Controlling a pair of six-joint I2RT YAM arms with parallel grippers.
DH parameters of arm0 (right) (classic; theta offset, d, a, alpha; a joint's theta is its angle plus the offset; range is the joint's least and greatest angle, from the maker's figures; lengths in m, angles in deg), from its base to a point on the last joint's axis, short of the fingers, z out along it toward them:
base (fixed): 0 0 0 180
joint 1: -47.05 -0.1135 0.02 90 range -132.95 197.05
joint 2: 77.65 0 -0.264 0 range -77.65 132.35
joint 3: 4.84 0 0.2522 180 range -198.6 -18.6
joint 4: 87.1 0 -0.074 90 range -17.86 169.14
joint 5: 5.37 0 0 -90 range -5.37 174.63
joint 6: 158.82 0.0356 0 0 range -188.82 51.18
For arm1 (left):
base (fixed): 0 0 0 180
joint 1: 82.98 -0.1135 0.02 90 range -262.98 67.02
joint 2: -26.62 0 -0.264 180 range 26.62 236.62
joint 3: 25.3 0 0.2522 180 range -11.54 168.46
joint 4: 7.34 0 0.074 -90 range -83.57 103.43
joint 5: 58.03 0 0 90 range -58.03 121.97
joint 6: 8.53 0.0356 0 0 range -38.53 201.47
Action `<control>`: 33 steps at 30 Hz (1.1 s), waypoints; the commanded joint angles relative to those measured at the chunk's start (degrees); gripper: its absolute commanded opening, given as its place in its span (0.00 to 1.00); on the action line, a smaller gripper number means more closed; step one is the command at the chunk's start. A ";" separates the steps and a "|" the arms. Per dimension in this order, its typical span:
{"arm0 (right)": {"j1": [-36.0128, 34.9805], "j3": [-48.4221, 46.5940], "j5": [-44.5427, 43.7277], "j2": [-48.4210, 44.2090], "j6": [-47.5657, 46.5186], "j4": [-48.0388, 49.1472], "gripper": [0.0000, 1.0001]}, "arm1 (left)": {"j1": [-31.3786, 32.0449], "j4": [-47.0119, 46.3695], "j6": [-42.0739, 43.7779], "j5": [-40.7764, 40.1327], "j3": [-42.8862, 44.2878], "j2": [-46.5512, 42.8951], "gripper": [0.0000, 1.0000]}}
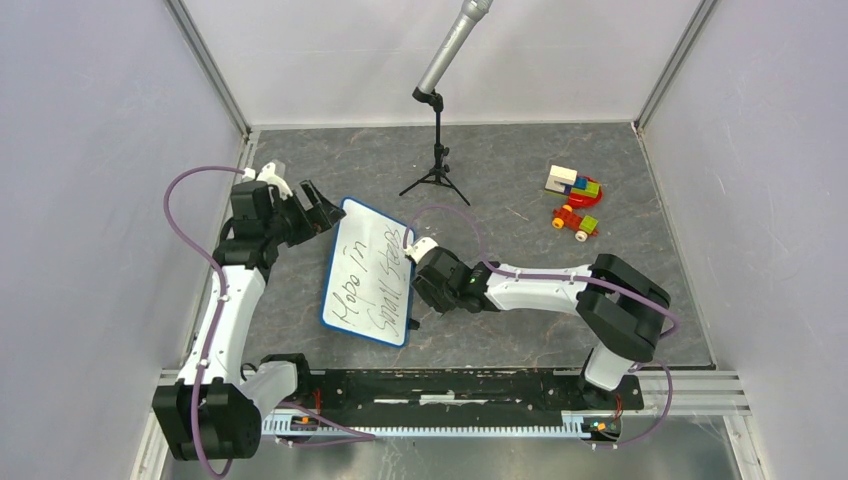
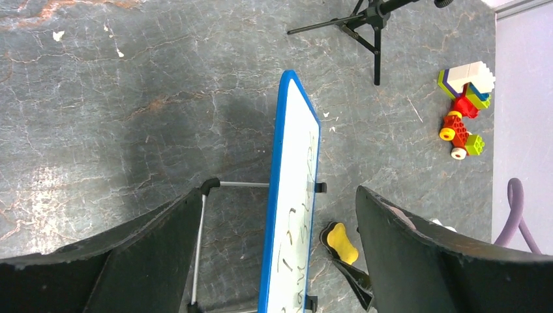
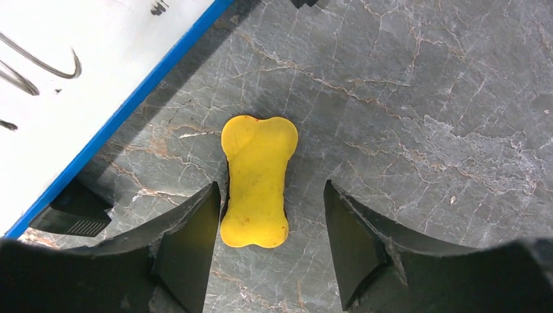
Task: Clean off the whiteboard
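Observation:
The whiteboard [image 1: 370,270] has a blue rim and black handwriting and stands tilted on a thin metal stand left of centre. It shows edge-on in the left wrist view [image 2: 293,195], and its corner shows in the right wrist view [image 3: 65,78]. My left gripper [image 1: 318,208] is open at the board's far left edge, with its jaws on either side of the rim [image 2: 279,195], apart from it. A yellow bone-shaped eraser [image 3: 257,176] lies on the table beside the board's lower edge [image 2: 342,242]. My right gripper [image 1: 418,295] is open just over the eraser [image 3: 270,195], whose near end lies between the jaws.
A microphone tripod [image 1: 437,165] stands at the back centre. A pile of toy bricks [image 1: 573,185] and a small toy car [image 1: 575,222] lie at the back right. The board's metal stand leg [image 2: 199,248] runs behind it. Grey walls enclose the table.

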State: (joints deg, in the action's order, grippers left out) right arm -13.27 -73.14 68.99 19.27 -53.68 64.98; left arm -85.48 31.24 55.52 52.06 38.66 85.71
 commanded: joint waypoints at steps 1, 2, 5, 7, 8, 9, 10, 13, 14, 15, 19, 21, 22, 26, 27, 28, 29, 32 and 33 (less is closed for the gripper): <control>0.02 -1.73 -1.80 0.12 -0.32 2.81 0.65 | 0.20 -1.79 2.14 1.87 -0.52 -0.81 0.93; 0.02 -1.62 -1.53 0.15 -0.22 3.11 0.64 | 0.14 -1.79 2.14 1.88 -0.54 -0.78 0.93; 0.02 -1.34 -0.92 0.21 -0.10 4.35 0.63 | 0.13 -1.82 2.05 1.96 -0.62 -0.67 0.99; 0.03 -1.31 -1.06 0.37 0.01 4.90 0.58 | 0.16 -1.92 2.12 2.27 -0.71 -0.54 1.00; 0.02 -1.39 -1.01 0.53 0.01 4.96 0.56 | 0.16 -1.97 2.09 2.32 -0.78 -0.49 1.00; 0.02 -1.52 -0.92 0.70 0.05 5.01 0.54 | 0.14 -2.05 2.12 2.40 -0.79 -0.48 1.00; -0.04 -1.78 -1.00 0.85 0.11 4.74 0.53 | 0.14 -2.14 2.06 2.53 -0.89 -0.45 1.00; 0.02 -1.08 -1.32 0.43 0.34 5.20 0.47 | 0.38 -2.33 2.05 3.15 -1.05 -0.04 0.98; 0.02 -0.77 -1.36 0.22 0.35 5.43 0.46 | 0.40 -2.32 2.05 3.26 -1.04 0.14 0.97; 0.02 -0.53 -1.28 0.15 0.34 5.53 0.45 | 0.48 -2.32 2.05 3.37 -1.00 0.22 0.96; -0.02 -0.32 -1.01 0.28 0.31 5.54 0.45 | 0.72 -2.32 2.14 3.71 -1.23 0.17 0.94; 0.02 -0.30 -1.04 0.23 0.32 5.67 0.45 | 0.87 -2.33 2.25 3.79 -1.28 0.44 0.94; 0.02 -0.22 -1.02 0.20 0.26 5.76 0.44 | 1.07 -2.32 2.30 3.83 -1.28 0.46 0.94; 0.02 -0.06 -0.62 -0.24 0.13 5.98 0.36 | 1.52 -2.23 2.58 3.94 -1.59 0.66 0.96; 0.02 0.04 -0.61 -0.37 0.01 5.97 0.35 | 1.59 -2.22 2.66 3.92 -1.51 0.52 0.96; -0.03 0.05 -0.63 -0.50 -0.07 5.90 0.35 | 1.62 -2.16 2.75 3.81 -1.43 0.46 0.96; 0.01 0.06 -0.89 -0.59 -0.17 5.81 0.35 | 1.72 -2.06 2.84 3.74 -1.41 0.41 0.96; 0.00 0.32 -0.36 -0.63 -0.58 5.98 0.36 | 1.77 -2.06 2.93 3.67 -1.49 0.44 0.96; 0.03 0.32 -0.18 -0.48 -0.87 5.93 0.38 | 1.80 -2.07 2.93 3.80 -1.49 0.53 0.96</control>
State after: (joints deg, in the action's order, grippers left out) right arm -13.27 -73.10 68.95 19.71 -53.68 69.20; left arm -83.95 31.11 55.56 54.77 37.13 86.13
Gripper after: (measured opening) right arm 0.362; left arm 0.961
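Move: The bone-shaped yellow eraser lies almost between the right hand's open fingers, its middle about 1 cm ahead, 1 cm to the left and 1 cm below. The whiteboard leans beside it, its middle some 13 cm to the left of the right hand, 6 cm farther out and about 5 cm higher; its near black foot sits about 6 cm left and 4 cm back. From the left hand the eraser is roughly 22 cm to the right, 8 cm back and 18 cm below. The right hand eases about 1.5 cm left and forward, centring over the yellow eraser's narrow waist, while its fingers close from roughly two-thirds open to a third and pinch the waist from both sides, the hand staying low and pointing down-forward. Meanwhile the left hand, fingers still wide and empty, drifts about 2 cm right, back and slightly down on the whiteboard's far left side. ##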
